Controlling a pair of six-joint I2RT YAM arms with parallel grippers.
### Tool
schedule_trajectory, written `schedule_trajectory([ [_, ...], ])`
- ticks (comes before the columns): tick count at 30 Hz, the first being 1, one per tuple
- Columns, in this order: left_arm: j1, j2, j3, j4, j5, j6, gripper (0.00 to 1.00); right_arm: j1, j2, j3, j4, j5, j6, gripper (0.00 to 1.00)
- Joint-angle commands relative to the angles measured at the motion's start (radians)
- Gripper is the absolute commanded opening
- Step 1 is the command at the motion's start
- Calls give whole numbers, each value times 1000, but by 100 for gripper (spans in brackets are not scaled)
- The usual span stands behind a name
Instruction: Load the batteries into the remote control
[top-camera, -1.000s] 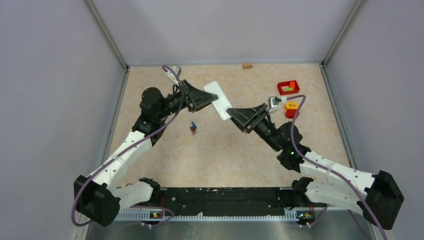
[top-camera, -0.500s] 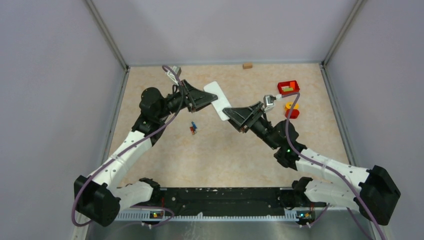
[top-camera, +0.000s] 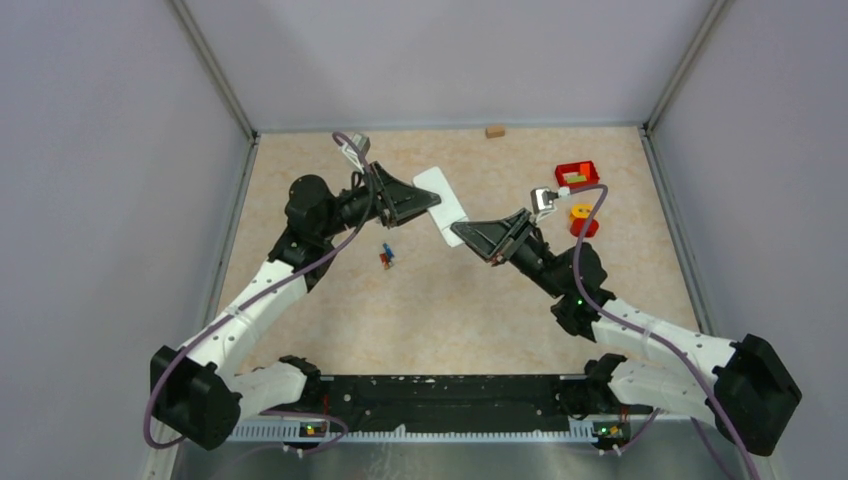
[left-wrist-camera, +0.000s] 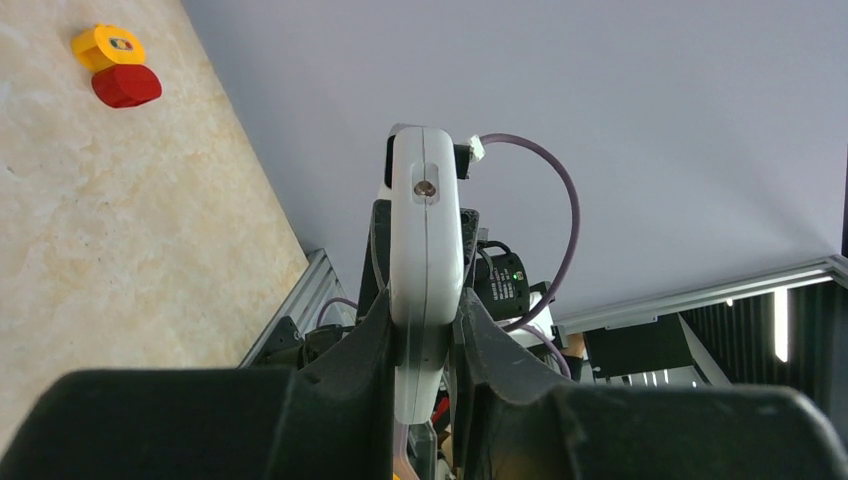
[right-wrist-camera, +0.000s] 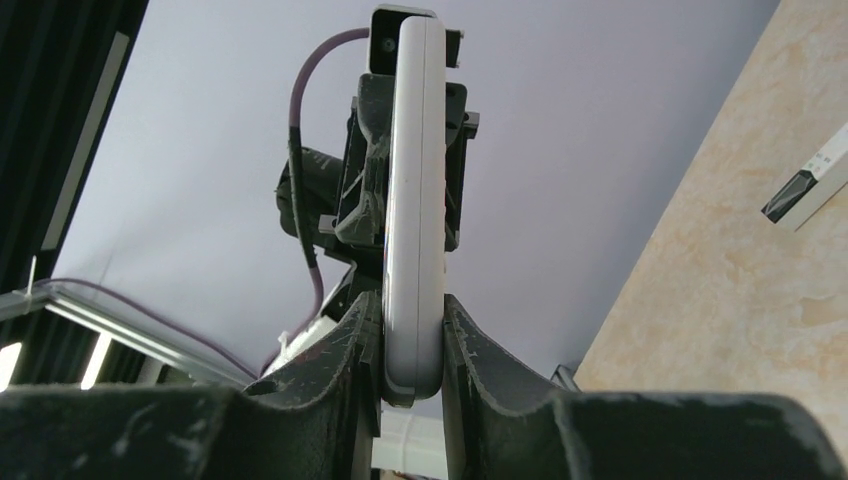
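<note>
The remote control (top-camera: 440, 193) is a white oblong held above the table between both arms, its plain side up. My left gripper (top-camera: 430, 204) is shut on its far-left end; in the left wrist view the remote control (left-wrist-camera: 426, 250) stands edge-on between the fingers of the left gripper (left-wrist-camera: 425, 340). My right gripper (top-camera: 463, 231) is shut on the near-right end, and both pads press the remote control (right-wrist-camera: 416, 200) at the right gripper (right-wrist-camera: 413, 335). The batteries (top-camera: 386, 256), tiny with red and blue, lie on the table below the left gripper.
A red tray (top-camera: 577, 175) with coloured blocks stands at the back right, with a yellow and red piece (top-camera: 581, 218) (left-wrist-camera: 112, 68) beside it. A small brown block (top-camera: 494, 131) sits by the back wall. A white bar with a dark end (right-wrist-camera: 805, 188) lies on the table.
My right gripper has slid slightly left and shut its jaws on the remote's near end. The left gripper and remote have shifted a little to the right.
</note>
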Motion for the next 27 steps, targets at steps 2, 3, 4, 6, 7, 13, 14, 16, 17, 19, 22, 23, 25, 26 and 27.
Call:
schedule_trajectory([
  [2,9,-7,58,99,-18,-88,0,-55,-23,-47,-35,-126,-117,20],
  [3,9,-5,56,98,-20,-86,0,-58,-25,-43,-44,-122,-113,20],
  [4,9,-4,52,99,-21,-84,0,-60,-23,-37,-60,-114,-105,22],
  [6,9,2,43,103,-24,-81,0,-62,-15,-21,-88,-98,-79,30],
  [7,9,4,36,108,-25,-79,0,-62,-7,-12,-110,-83,-51,38],
  [13,9,12,-7,140,-39,-61,0,-63,51,4,-159,-37,83,65],
  [14,9,13,-12,140,-42,-50,0,-63,59,-2,-135,-40,99,67],
  [16,9,13,-17,119,-52,-22,0,-63,70,-13,-101,-46,123,68],
  [17,9,13,-20,107,-57,-7,0,-63,71,-16,-91,-49,131,68],
  [19,9,13,-24,88,-66,20,0,-63,66,-20,-94,-53,143,68],
  [22,9,16,-26,63,-84,56,0,-63,49,-21,-121,-54,160,65],
  [23,9,18,-25,57,-89,64,0,-63,42,-20,-135,-57,167,65],
  [25,9,22,-26,47,-98,79,0,-65,27,-19,-167,-57,176,65],
  [26,9,24,-26,41,-103,87,0,-65,20,-18,-186,-57,180,64],
  [27,9,27,-25,36,-107,93,0,-65,14,-18,-198,-55,182,63],
])
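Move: The left hand still holds the remote, its middle about 2 cm to the right and 1 cm back. The right hand grips the near end; the middle lies some 4 cm ahead of it, 3 cm left and 1 cm above. The batteries lie about 14 cm ahead of the right hand and 15 cm left, with the white box roughly 24 cm ahead and 27 cm left, both some 34 cm below. Right fingers open, releasing the remote's near end, sinking about 5 cm and forward; left lowers the remote 3 cm forward. ##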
